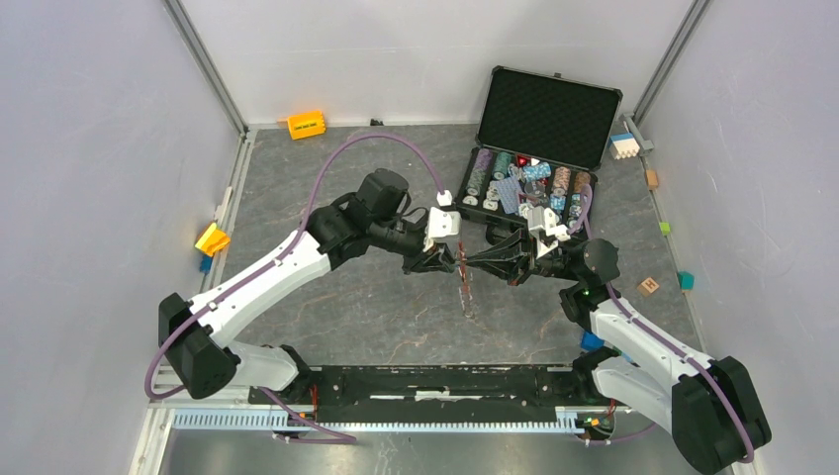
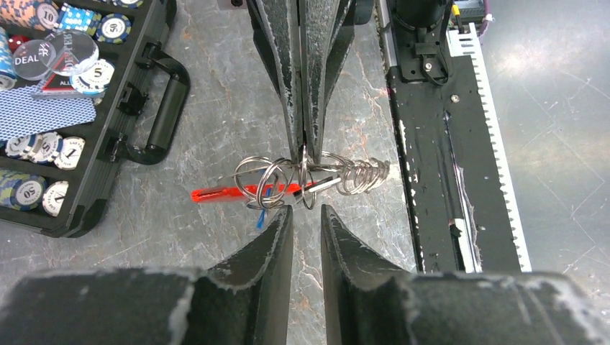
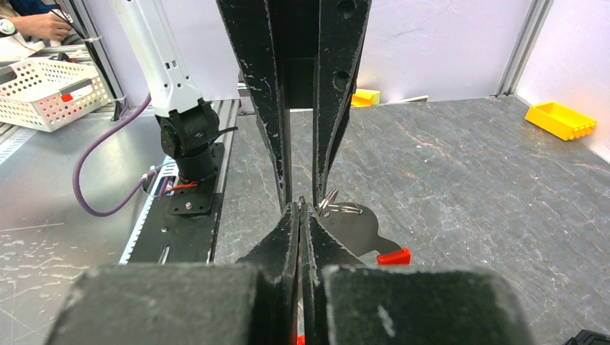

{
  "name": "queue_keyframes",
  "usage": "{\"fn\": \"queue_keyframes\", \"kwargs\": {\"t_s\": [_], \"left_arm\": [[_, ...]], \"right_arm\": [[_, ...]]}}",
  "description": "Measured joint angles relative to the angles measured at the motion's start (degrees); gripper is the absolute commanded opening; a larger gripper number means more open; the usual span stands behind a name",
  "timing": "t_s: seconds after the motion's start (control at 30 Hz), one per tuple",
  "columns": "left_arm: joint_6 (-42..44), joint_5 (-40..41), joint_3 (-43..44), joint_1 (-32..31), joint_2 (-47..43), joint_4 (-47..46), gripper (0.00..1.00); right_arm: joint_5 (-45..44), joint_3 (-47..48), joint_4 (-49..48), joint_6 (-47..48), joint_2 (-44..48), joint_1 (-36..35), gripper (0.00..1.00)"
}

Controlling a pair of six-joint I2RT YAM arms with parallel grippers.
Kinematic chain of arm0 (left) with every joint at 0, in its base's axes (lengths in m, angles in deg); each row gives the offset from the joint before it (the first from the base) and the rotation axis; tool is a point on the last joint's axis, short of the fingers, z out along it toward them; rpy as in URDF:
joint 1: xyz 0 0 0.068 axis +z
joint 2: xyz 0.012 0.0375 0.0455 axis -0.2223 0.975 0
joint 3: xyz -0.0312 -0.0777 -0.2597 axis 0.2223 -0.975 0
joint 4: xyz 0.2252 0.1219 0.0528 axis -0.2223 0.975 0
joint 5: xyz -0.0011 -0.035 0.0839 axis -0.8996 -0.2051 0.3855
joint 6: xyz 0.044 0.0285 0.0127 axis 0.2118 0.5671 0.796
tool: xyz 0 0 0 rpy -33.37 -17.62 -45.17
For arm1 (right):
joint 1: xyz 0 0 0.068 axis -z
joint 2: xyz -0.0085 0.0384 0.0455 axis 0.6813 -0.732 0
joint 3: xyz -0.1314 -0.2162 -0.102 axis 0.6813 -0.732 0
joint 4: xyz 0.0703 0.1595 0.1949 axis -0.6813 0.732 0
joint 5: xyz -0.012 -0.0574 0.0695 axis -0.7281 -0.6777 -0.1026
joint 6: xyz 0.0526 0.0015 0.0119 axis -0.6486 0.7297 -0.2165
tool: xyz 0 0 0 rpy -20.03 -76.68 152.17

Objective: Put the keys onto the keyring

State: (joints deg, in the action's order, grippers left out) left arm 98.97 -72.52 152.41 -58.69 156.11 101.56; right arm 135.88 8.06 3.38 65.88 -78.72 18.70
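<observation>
The keyring (image 1: 465, 282) hangs above the table's middle between both grippers. In the left wrist view it is a cluster of silver rings (image 2: 270, 180) with a coiled run (image 2: 363, 176), a red fob (image 2: 223, 192) and a short silver key (image 2: 327, 185). A blue sliver (image 2: 260, 218) shows under the rings. My right gripper (image 3: 299, 207) is shut on one ring, pinching it from the far side (image 2: 303, 152). My left gripper (image 2: 306, 210) is open, with its tips just short of the rings and straddling that pinched ring. A flat silver piece (image 3: 352, 231) with a red end (image 3: 394, 256) hangs beside the right jaws.
An open black case (image 1: 542, 111) of poker chips stands at the back right, its handle (image 2: 167, 108) near the left gripper. An orange block (image 1: 306, 124) lies at the back, a yellow block (image 1: 212, 238) at the left wall, and small blocks along the right wall. A black rail (image 1: 435, 381) runs along the near edge.
</observation>
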Motion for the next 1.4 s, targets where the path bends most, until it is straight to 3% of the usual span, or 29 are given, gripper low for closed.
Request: {"fn": "queue_keyframes", "kwargs": {"t_s": [0.23,0.7,1.4], "left_arm": [[-0.85,-0.70,1.03,0.13,0.42,-0.04,0.23],[-1.70,-2.01,1.40,0.13,1.70,-0.04,0.02],[-6.16,-5.25,3.63,0.48,6.43,0.35,0.02]], "right_arm": [[0.00,0.00,0.00,0.02,-0.13,0.00,0.00],[0.02,0.00,0.04,0.07,-0.13,0.00,0.00],[0.52,-0.55,-0.87,0.07,-0.20,0.42,0.00]]}}
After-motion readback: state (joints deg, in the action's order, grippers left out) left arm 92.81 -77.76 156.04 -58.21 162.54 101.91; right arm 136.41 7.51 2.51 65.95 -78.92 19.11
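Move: The small split ring that the right fingertips already pinch hangs just beyond the left fingertips, about 2 cm to the left hand's right, level fore and aft and some 1 cm below. About 3 cm ahead of that ring hangs a loose cluster of rings, and about 3 cm back of it a row of more rings. The red handle hangs some 4 cm ahead of the ring and 3 cm lower. From the right hand, the split ring lies about 1 cm left and 1 cm below. Ease the left gripper slightly up and to the right, and close its part-open fingers on the near rim of the split ring, right against the right fingertips. Once shut, carry on right and down, about 2 cm to the right in all, rolling the wrist some 10 degrees so its forward side dips. Hold the right gripper almost still, keeping its pinch on the ring. ##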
